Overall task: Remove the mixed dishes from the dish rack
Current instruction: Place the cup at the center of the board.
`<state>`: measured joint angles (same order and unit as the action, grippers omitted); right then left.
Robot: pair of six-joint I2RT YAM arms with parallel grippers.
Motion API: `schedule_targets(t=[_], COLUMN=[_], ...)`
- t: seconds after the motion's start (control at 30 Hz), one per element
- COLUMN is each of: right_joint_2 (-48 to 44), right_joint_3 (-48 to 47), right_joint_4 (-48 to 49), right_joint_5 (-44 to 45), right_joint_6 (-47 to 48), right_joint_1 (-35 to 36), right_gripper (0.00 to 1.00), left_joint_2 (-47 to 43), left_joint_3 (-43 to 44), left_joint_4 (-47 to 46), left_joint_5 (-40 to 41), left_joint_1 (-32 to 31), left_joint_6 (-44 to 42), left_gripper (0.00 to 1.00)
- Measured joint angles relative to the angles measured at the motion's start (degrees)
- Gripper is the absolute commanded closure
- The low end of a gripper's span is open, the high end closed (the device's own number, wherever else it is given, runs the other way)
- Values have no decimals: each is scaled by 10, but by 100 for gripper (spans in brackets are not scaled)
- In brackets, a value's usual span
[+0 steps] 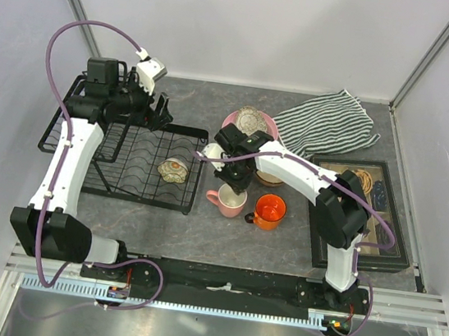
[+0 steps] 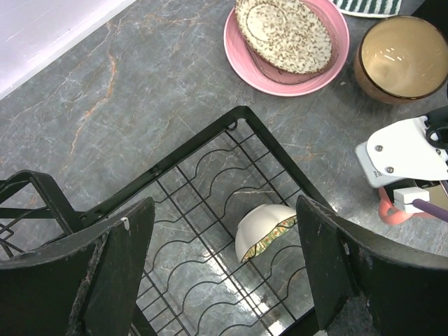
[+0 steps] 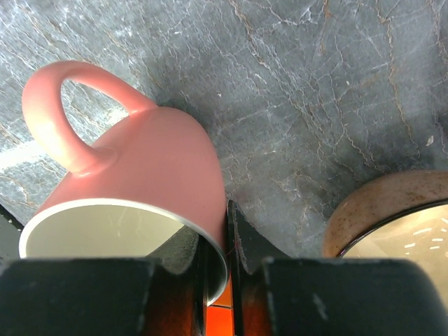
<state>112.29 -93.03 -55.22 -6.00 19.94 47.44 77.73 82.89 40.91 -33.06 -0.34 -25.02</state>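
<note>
My right gripper (image 1: 236, 178) (image 3: 217, 245) is shut on the wall of the pink mug (image 1: 226, 202) (image 3: 140, 182), one finger inside the rim and one outside. The mug is low over the table, just right of the dish rack (image 1: 134, 196) (image 2: 231, 119), with the orange mug (image 1: 269, 211) beside it. The small floral bowl (image 1: 174, 170) (image 2: 262, 227) lies tipped on the rack's flat section. My left gripper (image 1: 159, 114) (image 2: 224, 259) hangs open above the rack, apart from the bowl. The patterned oval dish (image 1: 251, 119) (image 2: 283, 31) lies on the pink plate (image 1: 232, 119) (image 2: 245, 56). The tan-brown bowl (image 2: 402, 59) (image 3: 392, 210) sits right of the plate.
A striped cloth (image 1: 330, 124) lies at the back right. A dark compartmented box (image 1: 364, 211) of trinkets sits along the right side. The rack's taller basket section (image 1: 74, 115) stands at the far left, under my left arm.
</note>
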Motion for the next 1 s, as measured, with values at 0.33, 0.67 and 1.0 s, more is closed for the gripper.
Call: schedule_targets(t=[0.33,0.67,1.0], right_joint_2=[1,0,-32], right_joint_3=[5,3,-42], right_joint_4=[0,0,-14], right_joint_5=[3,5,19], right_joint_6=[0,-1,-2], right_joint_1=[5,10,10], right_gripper=[66,52,45], left_joint_2=[5,5,7], left_joint_3=[0,0,-38], left_joint_4=[5,11,55], left_joint_5=[0,1,0], left_joint_1=[0,0,0], left_joint_6=[-14,-47,-169], left_gripper=[12,11,9])
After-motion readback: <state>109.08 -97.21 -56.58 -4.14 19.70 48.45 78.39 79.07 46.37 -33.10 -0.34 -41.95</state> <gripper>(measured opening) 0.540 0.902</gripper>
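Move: The right hand still pinches the pink cup's rim; the cup's middle is about 4 cm back of this hand, 1 cm to its left and 4 cm lower. The orange mug lies some 5 cm back and 8 cm to its right, the brown bowl about 6 cm ahead and 8 cm right, both some 5 cm lower. From the left hand, the patterned cup in the rack is about 5 cm back, 5 cm right and 24 cm below. Keeping almost still over the table, the right hand opens its fingers from nearly shut to about half wide and lets go of the pink cup's rim, then rises about 4 cm, leaning only slightly forward and left as it comes away. The left hand, fingers still wide open, hangs nearly in place at first and then sinks some 4 cm and a little back towards the patterned cup in the rack, its wrist rolling and turning clockwise by about 15 degrees in all. ##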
